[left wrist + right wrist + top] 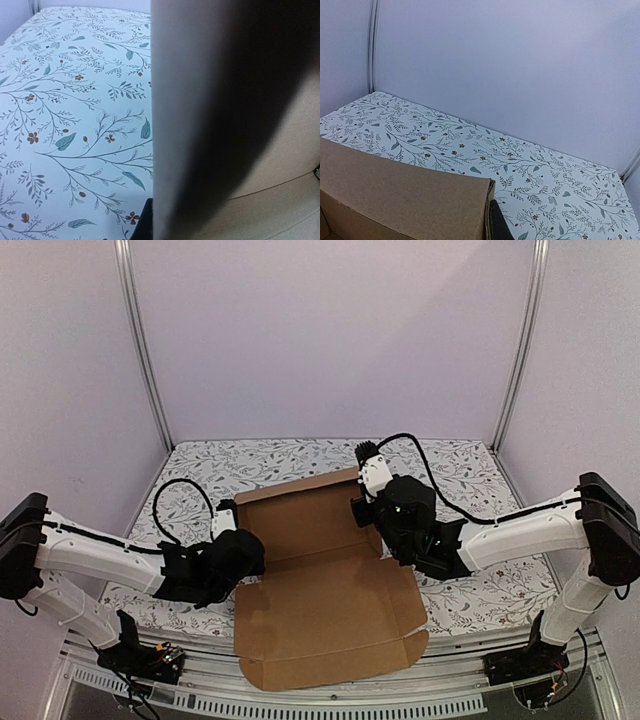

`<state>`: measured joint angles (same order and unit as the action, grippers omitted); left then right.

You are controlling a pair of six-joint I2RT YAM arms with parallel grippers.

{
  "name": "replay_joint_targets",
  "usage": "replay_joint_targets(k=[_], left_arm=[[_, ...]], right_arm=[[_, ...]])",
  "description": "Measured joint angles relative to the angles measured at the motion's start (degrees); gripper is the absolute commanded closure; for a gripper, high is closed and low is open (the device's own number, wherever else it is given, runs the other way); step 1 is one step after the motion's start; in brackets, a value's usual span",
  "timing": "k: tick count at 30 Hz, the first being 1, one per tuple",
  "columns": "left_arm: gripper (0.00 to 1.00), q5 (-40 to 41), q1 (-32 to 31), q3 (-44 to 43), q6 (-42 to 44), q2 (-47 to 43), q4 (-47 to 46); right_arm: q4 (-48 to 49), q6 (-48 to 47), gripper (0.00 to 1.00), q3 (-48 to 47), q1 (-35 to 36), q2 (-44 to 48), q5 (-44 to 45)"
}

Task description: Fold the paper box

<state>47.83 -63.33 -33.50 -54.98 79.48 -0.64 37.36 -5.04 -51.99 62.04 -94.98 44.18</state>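
Observation:
The paper box [325, 590] is a brown cardboard sheet in the middle of the table. Its back wall stands up and its wide front panel lies flat toward the near edge. My left gripper [243, 543] is at the box's left side. In the left wrist view a blurred upright flap [215, 100] fills the right half, one dark finger [144, 222] shows against its edge, and the gripper [153, 226] is shut on that flap. My right gripper [362, 508] is at the right side wall, shut on the folded cardboard edge [487, 200] with one finger [498, 226] beside it.
The floral tablecloth [460, 480] covers the table around the box. White walls with two metal posts [145, 350] close in the back and sides. A metal rail [330, 698] runs along the near edge between the arm bases.

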Motion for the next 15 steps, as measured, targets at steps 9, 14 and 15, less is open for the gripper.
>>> replay_joint_targets(k=[9,14,15], left_arm=[[1.0,0.2,0.0,-0.1,0.1,-0.1,0.3],[1.0,0.3,0.0,-0.5,0.5,-0.1,0.7],[1.0,0.4,0.0,-0.8,0.7,-0.1,1.1]], right_arm=[[0.1,0.3,0.57,0.0,0.1,0.0,-1.1],[-0.7,2.7,0.53,1.9,0.4,1.3,-3.5],[-0.9,3.5,0.52,2.6,0.4,1.8,-3.9]])
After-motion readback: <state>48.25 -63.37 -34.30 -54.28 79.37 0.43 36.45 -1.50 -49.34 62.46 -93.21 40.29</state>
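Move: The right hand has the upper right corner of the box's standing panel at its fingers, roughly 3 cm ahead, 1 cm left and slightly above. The folded top strip's middle lies about 12 cm left and 5 cm ahead at nearly hand height; the flat panel's middle is some 6 cm left, 16 cm back and 23 cm below. From the left hand that corner is about 10 cm ahead, 22 cm right and 14 cm above. Back and down, only about 1 cm each, the right hand eases off after first holding still; its fingers spring from shut to about half open, ending their pinch on the right edge at the upper corner, and the wrist turns roughly 5 degrees counter-clockwise. The left hand stays put, fingers still shut on the left side flap. ##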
